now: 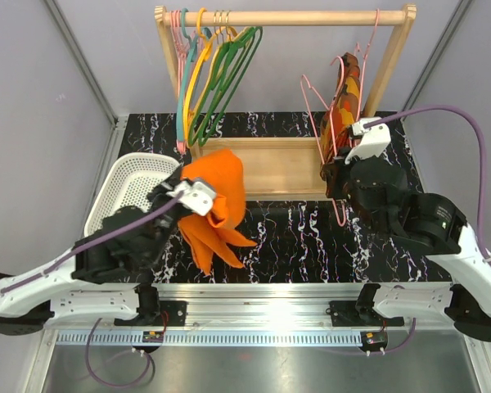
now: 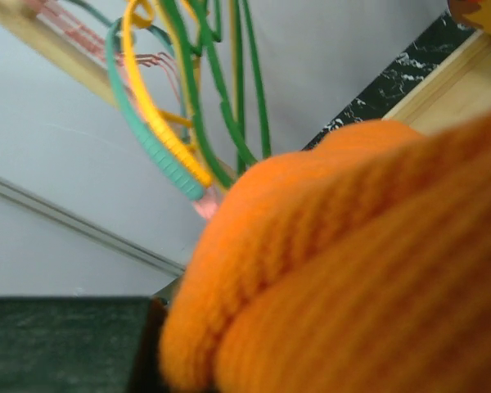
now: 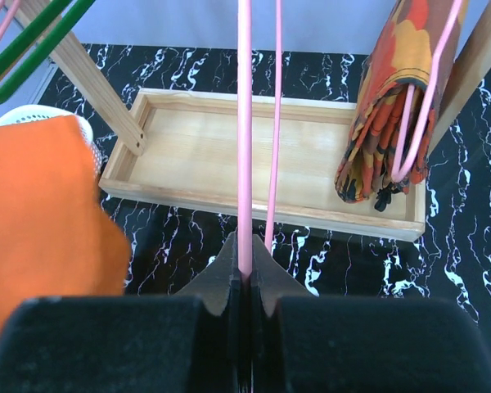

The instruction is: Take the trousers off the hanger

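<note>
The bright orange trousers (image 1: 221,205) hang bunched from my left gripper (image 1: 206,199), which is shut on the cloth above the table between the basket and the tray. In the left wrist view the orange trousers (image 2: 352,270) fill the lower right of the frame and hide the fingertips. My right gripper (image 3: 244,274) is shut on the thin pink wire of the hanger (image 3: 244,123), which stands upright and bare. From above, that hanger (image 1: 313,102) rises from the right gripper (image 1: 337,173) and is apart from the trousers. An edge of the trousers (image 3: 41,229) shows at the left of the right wrist view.
A white basket (image 1: 123,184) stands at the left. A wooden tray (image 1: 270,168) lies under the wooden rail (image 1: 286,16), which carries green, yellow and teal hangers (image 1: 217,74). A patterned garment (image 1: 349,86) hangs on another pink hanger at the right.
</note>
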You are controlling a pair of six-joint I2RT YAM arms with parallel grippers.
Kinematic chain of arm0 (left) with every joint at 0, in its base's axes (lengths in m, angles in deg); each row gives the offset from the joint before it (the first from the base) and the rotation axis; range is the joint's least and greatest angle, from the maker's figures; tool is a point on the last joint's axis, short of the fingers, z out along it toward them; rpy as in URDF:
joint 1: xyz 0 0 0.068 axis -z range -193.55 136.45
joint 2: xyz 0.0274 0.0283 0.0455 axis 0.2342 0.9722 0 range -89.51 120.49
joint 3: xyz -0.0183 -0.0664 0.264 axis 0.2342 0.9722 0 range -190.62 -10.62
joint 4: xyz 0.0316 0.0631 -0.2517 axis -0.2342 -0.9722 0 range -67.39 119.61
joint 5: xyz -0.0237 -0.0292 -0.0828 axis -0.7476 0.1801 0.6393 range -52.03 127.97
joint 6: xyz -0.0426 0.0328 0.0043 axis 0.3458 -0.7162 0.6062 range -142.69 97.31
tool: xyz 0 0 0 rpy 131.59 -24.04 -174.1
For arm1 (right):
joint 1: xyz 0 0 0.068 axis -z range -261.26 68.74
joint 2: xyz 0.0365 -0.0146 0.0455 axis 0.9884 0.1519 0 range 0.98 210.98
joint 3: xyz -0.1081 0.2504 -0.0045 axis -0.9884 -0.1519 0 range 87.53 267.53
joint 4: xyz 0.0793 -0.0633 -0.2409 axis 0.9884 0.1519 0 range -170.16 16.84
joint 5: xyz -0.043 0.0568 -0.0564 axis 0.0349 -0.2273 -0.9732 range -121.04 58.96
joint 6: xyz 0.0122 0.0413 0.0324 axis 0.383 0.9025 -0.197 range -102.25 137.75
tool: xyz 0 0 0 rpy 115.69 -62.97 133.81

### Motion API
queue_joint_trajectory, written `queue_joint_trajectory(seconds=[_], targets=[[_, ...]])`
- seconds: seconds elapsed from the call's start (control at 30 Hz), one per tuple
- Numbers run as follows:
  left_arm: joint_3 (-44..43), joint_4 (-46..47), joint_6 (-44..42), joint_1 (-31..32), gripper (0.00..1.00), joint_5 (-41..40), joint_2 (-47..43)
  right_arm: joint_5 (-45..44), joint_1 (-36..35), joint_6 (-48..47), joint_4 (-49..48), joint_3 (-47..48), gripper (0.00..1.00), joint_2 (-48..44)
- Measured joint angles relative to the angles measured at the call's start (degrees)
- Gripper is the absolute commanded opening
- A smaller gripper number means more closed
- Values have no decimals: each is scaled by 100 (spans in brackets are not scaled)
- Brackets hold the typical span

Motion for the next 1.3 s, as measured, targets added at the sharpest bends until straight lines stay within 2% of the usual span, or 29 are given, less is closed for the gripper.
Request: queue_joint_trajectory(seconds=[0.13, 0.27, 0.4, 0.57, 0.77, 0.97, 1.07, 1.3], targets=[[203, 267, -138, -234, 0, 50, -719, -26, 0, 0, 4, 0, 0, -50], [505, 605, -422, -769, 0, 125, -1244, -17, 0, 0, 2, 0, 0, -2], [778, 866, -658, -1777, 0, 459, -1176, -9, 0, 2, -2, 0, 0, 103], [868, 1154, -640, -2719, 0, 955, -619, 31, 0, 20, 0, 0, 0, 210], [798, 782, 284, -4389, 0, 1965, -212, 142, 0, 37, 9, 0, 0, 173], [212, 376, 1263, -5309, 0, 2529, -140, 155, 0, 35, 2, -2, 0, 83], [-195, 341, 1672, -5746, 0, 2503, 61, 197, 0, 33, -7, -31, 0, 68], [-807, 339, 2256, -6275, 0, 1985, 881, 400, 0, 13, -103, -179, 0, 68]])
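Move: The white basket I'm taking the orange trousers to has its middle some 19 cm left of my left hand, 9 cm farther forward and about 38 cm below. The green hangers hang roughly 16 cm ahead and 6 cm right, about level. The rack's wooden tray lies some 18 cm ahead, 17 cm right and 39 cm down. From my right hand the basket is about 48 cm left, 7 cm forward and 38 cm down. Still gripping the orange trousers, my left hand sweeps about 20 cm left in two bouts, with most of a 10 cm forward reach between them, to bring the cloth over the basket. My wrist swings some 40 degrees counter-clockwise while its left side rolls down; my height changes little, dipping then recovering. My right hand keeps its pinch on the empty pink hanger. ##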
